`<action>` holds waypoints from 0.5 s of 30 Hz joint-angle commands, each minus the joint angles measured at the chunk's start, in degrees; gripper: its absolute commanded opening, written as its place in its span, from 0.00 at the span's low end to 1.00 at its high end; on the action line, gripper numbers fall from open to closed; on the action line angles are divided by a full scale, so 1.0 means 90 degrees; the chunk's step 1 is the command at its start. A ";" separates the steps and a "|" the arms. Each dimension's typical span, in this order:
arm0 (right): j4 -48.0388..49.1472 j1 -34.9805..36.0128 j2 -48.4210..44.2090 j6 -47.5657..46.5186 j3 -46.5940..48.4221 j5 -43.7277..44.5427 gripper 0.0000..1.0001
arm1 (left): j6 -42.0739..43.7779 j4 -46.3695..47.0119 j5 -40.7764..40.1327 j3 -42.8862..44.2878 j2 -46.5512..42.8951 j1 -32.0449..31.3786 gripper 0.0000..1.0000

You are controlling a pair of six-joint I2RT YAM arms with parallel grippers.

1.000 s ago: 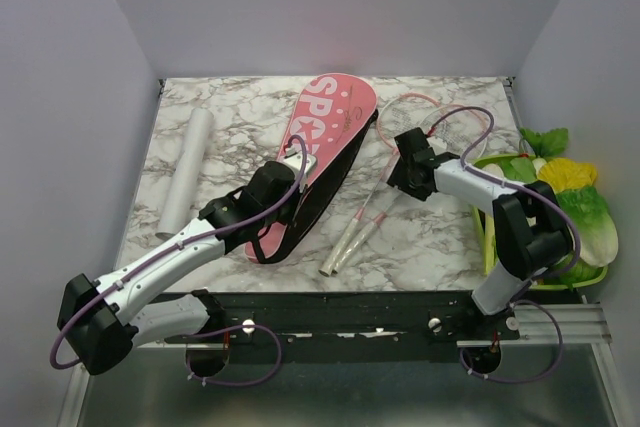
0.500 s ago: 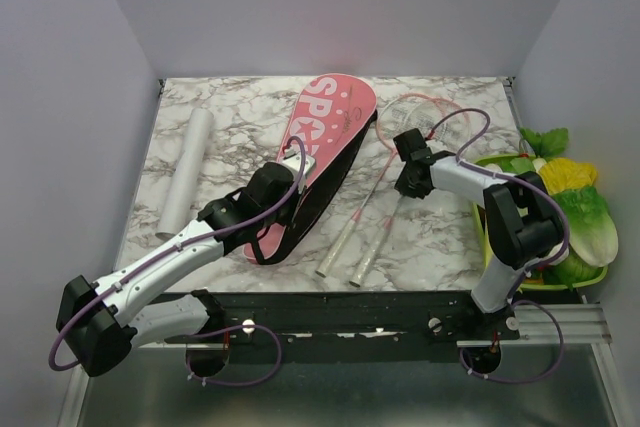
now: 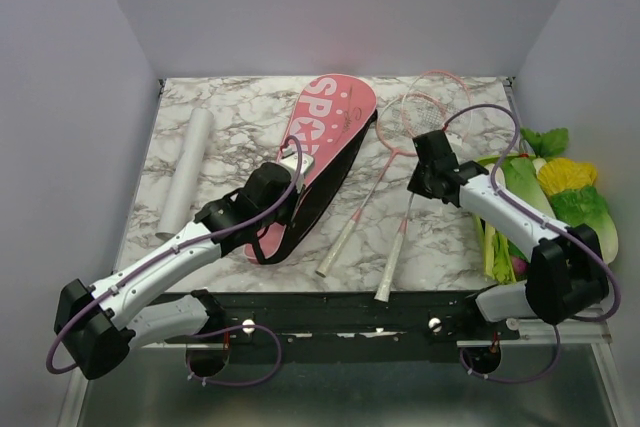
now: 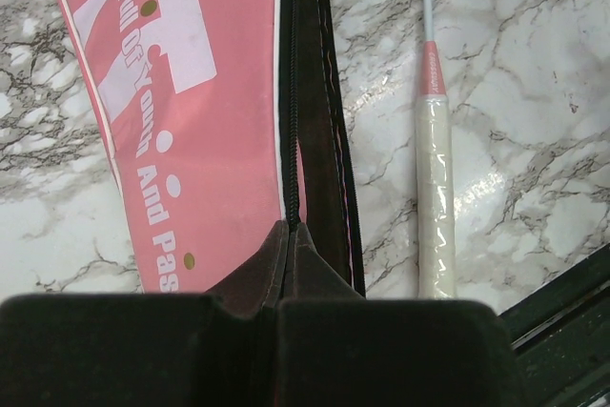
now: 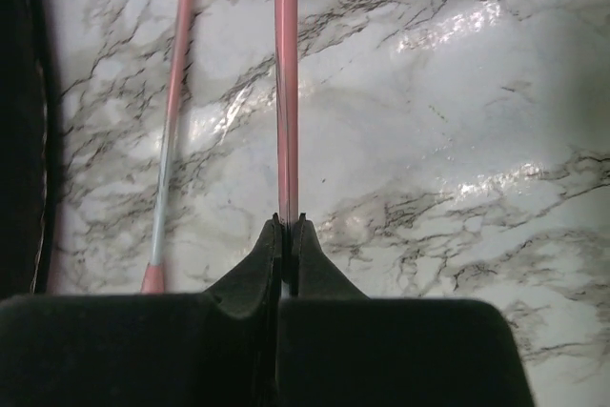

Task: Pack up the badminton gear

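The pink bag [image 3: 330, 137] with white "SPORT" lettering lies diagonally mid-table. My left gripper [image 3: 288, 199] is shut on the bag's black zipper edge [image 4: 292, 140] near its narrow end; the pink face [image 4: 191, 121] shows in the left wrist view. My right gripper [image 3: 415, 187] is shut on the pink shaft of one racket [image 5: 286, 92], whose handle [image 3: 388, 282] points to the near edge. The second racket [image 3: 345, 237] lies between that one and the bag; its handle [image 4: 437, 197] and shaft [image 5: 172, 121] show in the wrist views. The white tube [image 3: 188, 172] lies at the left.
A tray of green and yellow toy vegetables [image 3: 560, 197] sits at the table's right edge, beside my right arm. The black rail [image 3: 400, 307] runs along the near edge. White walls close in the left, far and right sides.
My right gripper has moved right with its racket, pulling it away from the second one; its handle swung toward the near edge. The left gripper and bag have stayed put.
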 commanded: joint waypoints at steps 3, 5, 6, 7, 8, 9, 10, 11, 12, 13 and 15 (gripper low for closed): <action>-0.0878 0.0672 -0.0675 -0.0809 0.0006 -0.0615 0.00 | -0.0145 0.0403 0.0028 -0.0002 -0.0229 0.0046 0.00; -0.1132 0.0859 -0.0841 -0.0966 -0.0023 -0.0781 0.01 | -0.0281 0.0433 0.0047 -0.0022 -0.0297 0.0065 0.00; -0.1230 0.1043 -0.0900 -0.0995 -0.0033 -0.0850 0.01 | -0.0311 0.0472 0.0047 -0.0070 -0.0336 0.0065 0.00; -0.1308 0.1122 -0.0968 -0.1024 -0.0052 -0.0918 0.01 | -0.0350 0.0520 -0.0030 -0.0090 -0.0385 0.0065 0.00; -0.1396 0.1220 -0.1114 -0.1025 -0.0081 -0.0919 0.00 | -0.0418 0.0540 -0.0098 -0.0109 -0.0434 0.0075 0.00; -0.1590 0.1366 -0.1183 -0.1015 -0.0091 -0.0938 0.01 | -0.0438 0.0569 -0.0176 -0.0158 -0.0531 0.0075 0.00; -0.1679 0.1425 -0.1242 -0.1025 -0.0111 -0.0996 0.01 | -0.0448 0.0637 -0.0312 -0.0187 -0.0581 0.0075 0.00; -0.1844 0.1455 -0.1319 -0.1025 -0.0150 -0.1045 0.00 | -0.0467 0.0648 -0.0362 -0.0207 -0.0629 0.0075 0.00; -0.1923 0.1552 -0.1456 -0.1015 -0.0150 -0.1075 0.00 | -0.0487 0.0648 -0.0401 -0.0207 -0.0659 0.0075 0.00; -0.2002 0.1601 -0.1534 -0.1025 -0.0169 -0.1114 0.01 | -0.0487 0.0648 -0.0431 -0.0217 -0.0678 0.0085 0.00; -0.2294 0.1767 -0.1719 -0.1034 -0.0189 -0.1105 0.00 | -0.0506 0.0648 -0.0451 -0.0217 -0.0688 0.0075 0.00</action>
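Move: The bag's opening, its middle, is about 20 cm to the right hand's left, 4 cm ahead and some 5 cm lower. The racket head held by this hand sits about 25 cm ahead and 8 cm to its right; the other racket lies on the table, its middle 9 cm left, 1 cm ahead. From the left hand, already pinching the bag's zip edge, that opening's middle is some 12 cm ahead and 11 cm right. Draw the right gripper back about 10 cm and half as far left, still pinching the racket by its shaft, and turn it counter-clockwise some 25 degrees so the racket head swings left over the other racket's head towards the far part of the bag's opening. Keep the left gripper shut on the zip edge and raise that edge about 2 cm. ##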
